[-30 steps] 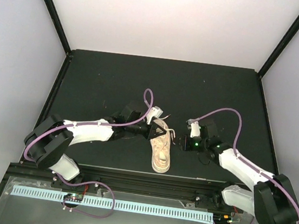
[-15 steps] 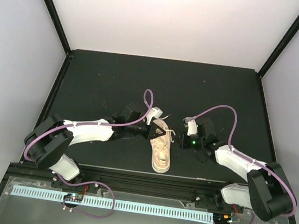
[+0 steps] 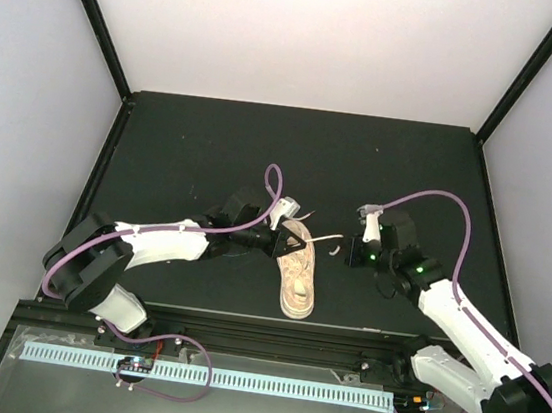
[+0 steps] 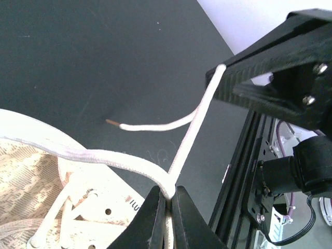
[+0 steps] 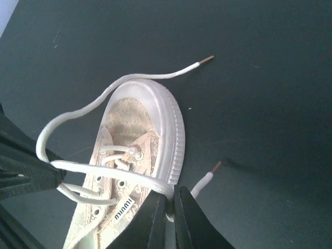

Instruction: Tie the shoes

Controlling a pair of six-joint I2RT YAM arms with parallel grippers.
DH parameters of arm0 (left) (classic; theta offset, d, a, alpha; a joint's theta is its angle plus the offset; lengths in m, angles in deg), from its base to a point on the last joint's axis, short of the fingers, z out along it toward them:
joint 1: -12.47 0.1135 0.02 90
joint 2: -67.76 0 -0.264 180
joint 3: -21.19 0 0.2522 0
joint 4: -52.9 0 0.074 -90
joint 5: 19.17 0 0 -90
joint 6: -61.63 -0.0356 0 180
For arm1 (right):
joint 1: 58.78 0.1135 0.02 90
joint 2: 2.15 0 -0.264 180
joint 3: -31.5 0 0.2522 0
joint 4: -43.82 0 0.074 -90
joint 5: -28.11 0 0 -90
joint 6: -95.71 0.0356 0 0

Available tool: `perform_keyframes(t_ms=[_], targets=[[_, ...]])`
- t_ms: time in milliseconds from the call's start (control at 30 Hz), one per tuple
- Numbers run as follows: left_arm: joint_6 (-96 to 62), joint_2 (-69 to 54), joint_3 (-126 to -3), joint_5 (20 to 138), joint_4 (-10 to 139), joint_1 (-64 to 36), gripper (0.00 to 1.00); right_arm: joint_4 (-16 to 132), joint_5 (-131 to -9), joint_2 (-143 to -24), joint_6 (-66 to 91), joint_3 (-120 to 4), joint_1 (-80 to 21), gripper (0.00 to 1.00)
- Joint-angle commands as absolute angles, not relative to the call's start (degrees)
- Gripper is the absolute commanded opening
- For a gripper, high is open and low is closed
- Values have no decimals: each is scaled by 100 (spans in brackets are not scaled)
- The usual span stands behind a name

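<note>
The beige-pink shoe (image 3: 299, 275) lies on the black table between both arms, its pale toe cap (image 5: 166, 111) pointing away from the bases. My left gripper (image 3: 280, 237) is at the shoe's left side, shut on an off-white lace (image 4: 129, 167) that loops out of its jaws. My right gripper (image 3: 348, 250) is just right of the toe, shut on a lace (image 5: 104, 171) stretched across the eyelets. A short tail with a brown tip (image 5: 214, 167) pokes out past its jaws. Another lace end (image 5: 206, 59) lies loose beyond the toe.
The black table (image 3: 213, 148) is closed in by white walls and black corner posts (image 3: 98, 18). A metal rail (image 3: 255, 380) runs along the near edge. Purple cables (image 3: 428, 200) arch over both arms.
My right gripper has shut on the lace and drawn back to the right, away from the toe, pulling the lace taut. The left gripper and the shoe have stayed put.
</note>
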State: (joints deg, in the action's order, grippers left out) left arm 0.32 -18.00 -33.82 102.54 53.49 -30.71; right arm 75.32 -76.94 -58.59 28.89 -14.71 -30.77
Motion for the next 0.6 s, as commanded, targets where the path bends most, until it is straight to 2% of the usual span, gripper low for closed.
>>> perform_keyframes(t_ms=[0,33,100,267,333,400,567], targets=[[-95,-1653,-3559,10418,5409,-3039,2,8893,-7118,-5850,2814,-2052,-3049,16],[-108,-1653,-3555,10425,5422,-3042,2,8969,-7136,-5904,2813,-2118,-3044,23],[-117,-1640,-3555,10429,5424,-3042,1,8785,-7376,-5929,2797,-2087,-3048,45],[-140,-1613,-3565,10521,5444,-3040,2,6738,-8977,-5736,2527,-1348,-3048,77],[-162,-1603,-3581,10580,5478,-3042,2,5807,-9564,-5720,2488,-1068,-3048,84],[-185,-1591,-3587,10638,5516,-3038,2,5080,-9883,-5839,2473,-912,-3048,87],[-225,-1608,-3629,10799,5642,-3042,2,4790,-10297,-6548,1918,-1204,-3047,88]])
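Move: The lace I'm going for, where it comes out of the pinch of my left fingers, lies about 7 cm to the left of my right hand, 1 cm back and roughly level. The shoe's middle is some 8 cm left, 8 cm back and 8 cm below my right hand; the other lace's tip, past the toe, is about 6 cm left, 4 cm ahead and 8 cm down. From my left hand, the lace is right at its fingertips, barely 1 cm to the right. I let go of the lace end with my right hand, easing slightly up and right first, then opening the fingers wide and swinging left about 5 cm, a little back, towards the lace at my left fingers. The right wrist turns counter-clockwise and rolls its left side up, some 20 degrees in all. My left fingers keep their pinch, drawing back about 1 cm. ##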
